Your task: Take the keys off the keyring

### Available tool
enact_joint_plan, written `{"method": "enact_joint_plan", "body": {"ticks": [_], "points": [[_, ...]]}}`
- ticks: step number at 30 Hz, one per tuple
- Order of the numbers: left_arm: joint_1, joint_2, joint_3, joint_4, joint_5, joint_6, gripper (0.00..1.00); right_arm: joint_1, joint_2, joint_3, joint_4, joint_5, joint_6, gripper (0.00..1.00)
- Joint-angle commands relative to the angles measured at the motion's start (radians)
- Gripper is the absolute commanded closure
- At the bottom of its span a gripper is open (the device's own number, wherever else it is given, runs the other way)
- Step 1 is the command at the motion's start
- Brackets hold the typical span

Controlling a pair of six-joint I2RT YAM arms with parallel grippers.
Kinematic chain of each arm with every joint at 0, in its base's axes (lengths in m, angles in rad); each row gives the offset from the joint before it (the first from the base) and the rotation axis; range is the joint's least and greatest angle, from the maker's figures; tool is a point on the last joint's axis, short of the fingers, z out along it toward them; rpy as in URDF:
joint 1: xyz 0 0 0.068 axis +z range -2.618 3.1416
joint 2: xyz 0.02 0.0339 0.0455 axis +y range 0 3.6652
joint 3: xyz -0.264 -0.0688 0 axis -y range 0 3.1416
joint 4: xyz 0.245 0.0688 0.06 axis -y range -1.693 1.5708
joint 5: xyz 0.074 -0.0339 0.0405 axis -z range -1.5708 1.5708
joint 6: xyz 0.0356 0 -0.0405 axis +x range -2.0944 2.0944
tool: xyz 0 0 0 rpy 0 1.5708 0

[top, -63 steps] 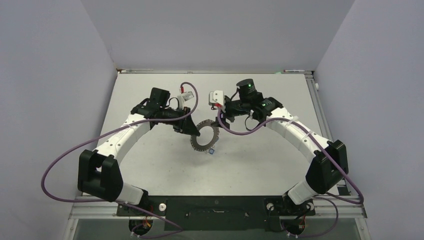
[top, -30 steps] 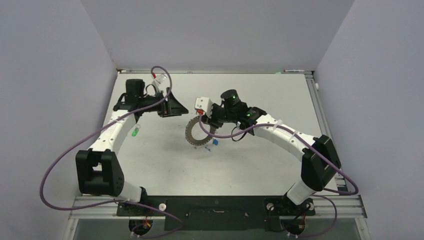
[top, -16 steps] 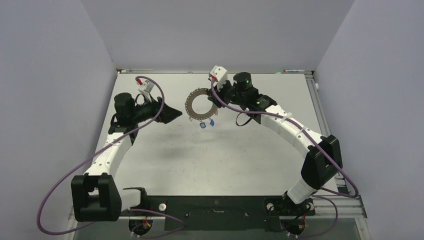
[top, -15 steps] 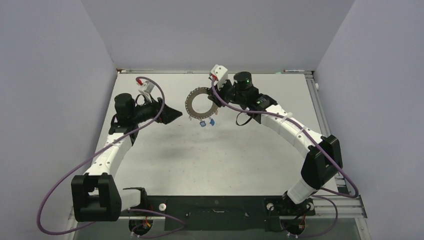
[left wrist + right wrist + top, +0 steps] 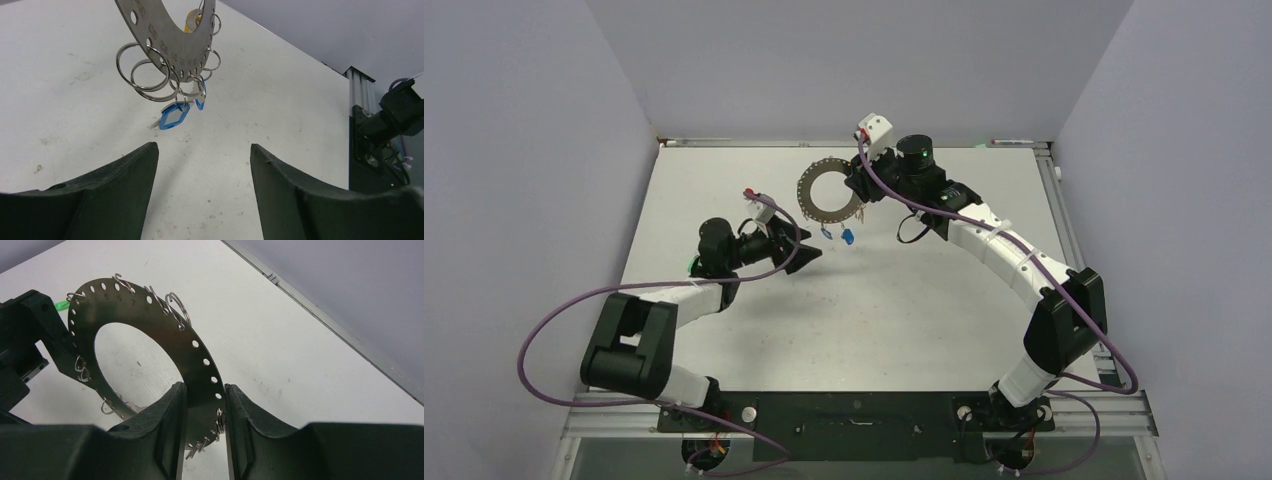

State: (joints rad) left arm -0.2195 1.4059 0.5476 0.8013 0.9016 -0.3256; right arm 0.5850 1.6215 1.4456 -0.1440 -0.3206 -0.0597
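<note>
The keyring [image 5: 810, 200] is a flat silver band with punched holes, held up above the far middle of the table. My right gripper [image 5: 856, 190] is shut on its right side, and in the right wrist view the band [image 5: 150, 312] runs down between the fingers [image 5: 172, 405]. Small split rings hang from the band [image 5: 170, 40]. Two keys with blue tags [image 5: 172, 116] dangle below it, also visible from above [image 5: 847, 237], and a yellow tag [image 5: 191, 17] shows behind. My left gripper [image 5: 812, 250] is open just below and left of the dangling keys, with nothing between its jaws [image 5: 202, 147].
A green-tagged key [image 5: 691, 266] lies on the white table [image 5: 904, 310] beside the left arm's forearm, also seen past the band [image 5: 61, 304]. A metal rail [image 5: 1054, 200] borders the table's right edge. Grey walls close in the back and sides.
My right gripper has carried the keyring from mid-table up toward the back. The left arm swung in from the far left to just under the hanging keys, its jaws wider.
</note>
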Motion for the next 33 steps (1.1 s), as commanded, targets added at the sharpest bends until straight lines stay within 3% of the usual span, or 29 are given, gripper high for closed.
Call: {"method": "enact_joint_plan", "body": {"ticks": [1, 8, 12, 19, 24, 27, 29, 31, 33], "points": [[-0.023, 0.095, -0.002, 0.413, -0.02, -0.045, 0.38, -0.005, -0.022, 0.058, 0.032, 0.01, 0.037, 0.95], [-0.06, 0.157, 0.003, 0.467, -0.04, -0.021, 0.48, -0.005, -0.031, 0.071, 0.024, -0.002, 0.051, 0.95], [-0.067, 0.183, 0.008, 0.474, -0.062, -0.029, 0.65, -0.005, -0.033, 0.08, 0.017, -0.014, 0.057, 0.95], [-0.09, 0.209, 0.023, 0.434, -0.119, -0.003, 0.72, -0.005, -0.044, 0.084, 0.013, -0.017, 0.057, 0.95], [-0.096, 0.212, 0.021, 0.429, -0.147, 0.01, 0.73, -0.007, -0.047, 0.081, 0.012, -0.025, 0.06, 0.95], [-0.1, 0.214, 0.021, 0.429, -0.146, 0.009, 0.63, -0.006, -0.047, 0.083, 0.012, -0.029, 0.06, 0.95], [-0.104, 0.214, 0.024, 0.423, -0.148, 0.009, 0.64, -0.007, -0.046, 0.084, 0.013, -0.03, 0.06, 0.95], [-0.106, 0.214, 0.026, 0.416, -0.149, 0.008, 0.72, -0.007, -0.047, 0.084, 0.014, -0.03, 0.06, 0.95], [-0.105, 0.211, 0.025, 0.408, -0.15, 0.01, 0.89, -0.009, -0.046, 0.084, 0.016, -0.027, 0.06, 0.95]]}}
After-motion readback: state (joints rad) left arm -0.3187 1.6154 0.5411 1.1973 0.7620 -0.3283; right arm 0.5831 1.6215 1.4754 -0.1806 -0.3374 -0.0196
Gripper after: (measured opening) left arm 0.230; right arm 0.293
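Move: The nearer blue key hangs about 4 cm to the left gripper's right and 3 cm farther out, roughly level with its fingertips. The second blue key is some 7 cm to this hand's right and 1 cm ahead; the centre of the metal disc stands 8 cm ahead, 4 cm right and 6 cm higher. From the right hand, the nearer blue key lies about 6 cm left, 6 cm back and 9 cm below. Bring the left gripper rightward and a little forward, about 4 cm in all, easing in under the disc's near edge so its fingertips come around the nearer blue key. Roll it some 10 degrees, forward side rising, and narrow the half-open jaws by well over half, stopping short of shut. Keep the disc's edge pinched in the almost motionless right gripper. ##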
